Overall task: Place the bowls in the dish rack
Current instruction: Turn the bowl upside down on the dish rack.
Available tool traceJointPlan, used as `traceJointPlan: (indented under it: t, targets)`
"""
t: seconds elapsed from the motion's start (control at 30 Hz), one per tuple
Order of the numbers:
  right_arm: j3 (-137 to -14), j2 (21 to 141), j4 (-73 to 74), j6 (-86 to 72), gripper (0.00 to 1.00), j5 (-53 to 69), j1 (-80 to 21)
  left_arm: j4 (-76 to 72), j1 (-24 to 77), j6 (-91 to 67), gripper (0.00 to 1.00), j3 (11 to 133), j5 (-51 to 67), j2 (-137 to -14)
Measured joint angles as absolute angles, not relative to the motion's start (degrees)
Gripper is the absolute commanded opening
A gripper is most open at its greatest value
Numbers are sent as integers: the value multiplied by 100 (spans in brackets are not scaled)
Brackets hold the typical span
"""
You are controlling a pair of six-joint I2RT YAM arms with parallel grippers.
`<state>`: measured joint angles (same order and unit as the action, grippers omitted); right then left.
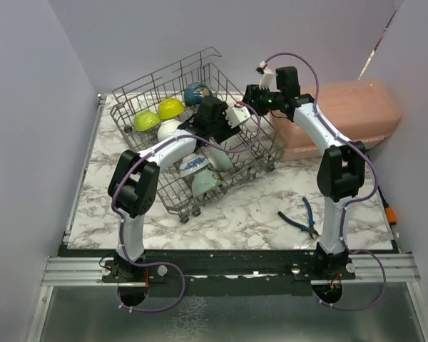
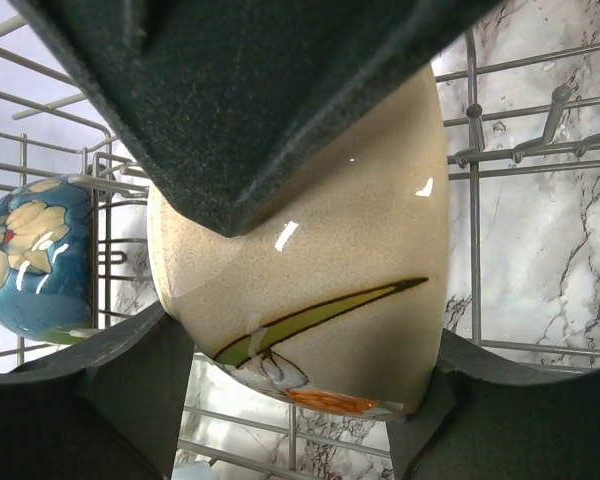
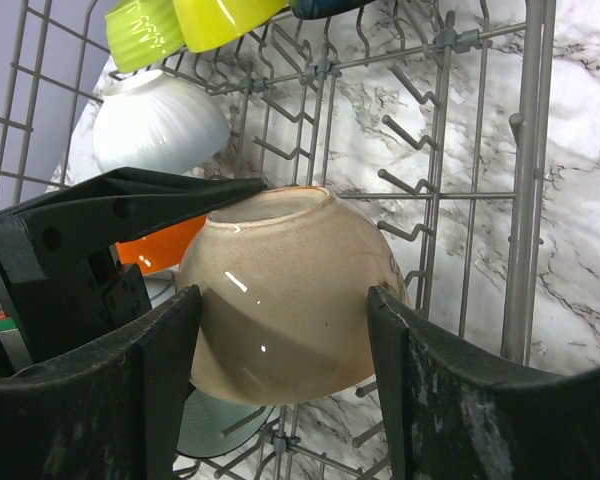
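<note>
A beige bowl (image 3: pixel 280 290) with a green leaf mark (image 2: pixel 310 270) hangs over the grey wire dish rack (image 1: pixel 175 194). My left gripper (image 2: pixel 300 330) is shut on it across the rim. My right gripper (image 3: pixel 285 300) is also closing both fingers on its sides. In the top view both grippers meet over the rack's right half, and the left gripper (image 1: pixel 217 121) hides the bowl. The rack holds lime (image 1: pixel 145 120), yellow (image 1: pixel 171 107), dark blue (image 1: pixel 196 92), white (image 1: pixel 169 129), blue-patterned (image 1: pixel 194 165) and teal (image 1: pixel 205 182) bowls. An orange bowl (image 3: pixel 160 245) sits behind my left fingers.
A pink lidded box (image 1: pixel 342 117) stands at the back right, close behind my right arm. Blue-handled pliers (image 1: pixel 299 217) lie on the marble table (image 1: pixel 235 214) near the right arm's base. Upright tines (image 3: pixel 410 130) rise under and beside the beige bowl. Grey walls close in on three sides.
</note>
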<state>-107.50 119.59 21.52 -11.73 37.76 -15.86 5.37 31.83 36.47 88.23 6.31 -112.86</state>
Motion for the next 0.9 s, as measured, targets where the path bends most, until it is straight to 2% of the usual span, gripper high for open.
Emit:
traceJointPlan:
  t: [0.2, 0.4, 0.9]
  targets:
    - [-10471, 11911, 1909, -1192, 64, 3774, -1577, 635, 3192, 3671, 68, 8901, 565, -11343]
    - [-10298, 11904, 1857, -1146, 64, 3667, -1603, 893, 3194, 3542, 98, 9065, 565, -11365]
    - [-10589, 12090, 2196, -1100, 63, 3218, -1695, 1017, 3122, 3105, 99, 9146, 928, -11183]
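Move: Both grippers already have the beige bowl between their fingers, and the patch of rack tines meant for it lies directly beneath either hand, about 5 cm down. From either hand, the blue bowl is roughly 11 cm left and 8 cm ahead, the grey-green bowl some 5 cm left and 12 cm back, and the blue-flowered bowl about 12 cm left and 14 cm back, all some 6 cm lower. Lower the beige bowl about 3 cm onto the tines with the right gripper, keeping its fingers closed on it. As it goes down, open the left fingers wide to let go of the bowl, holding that hand nearly in place, then ease it up a centimetre or two, away from the bowl. ##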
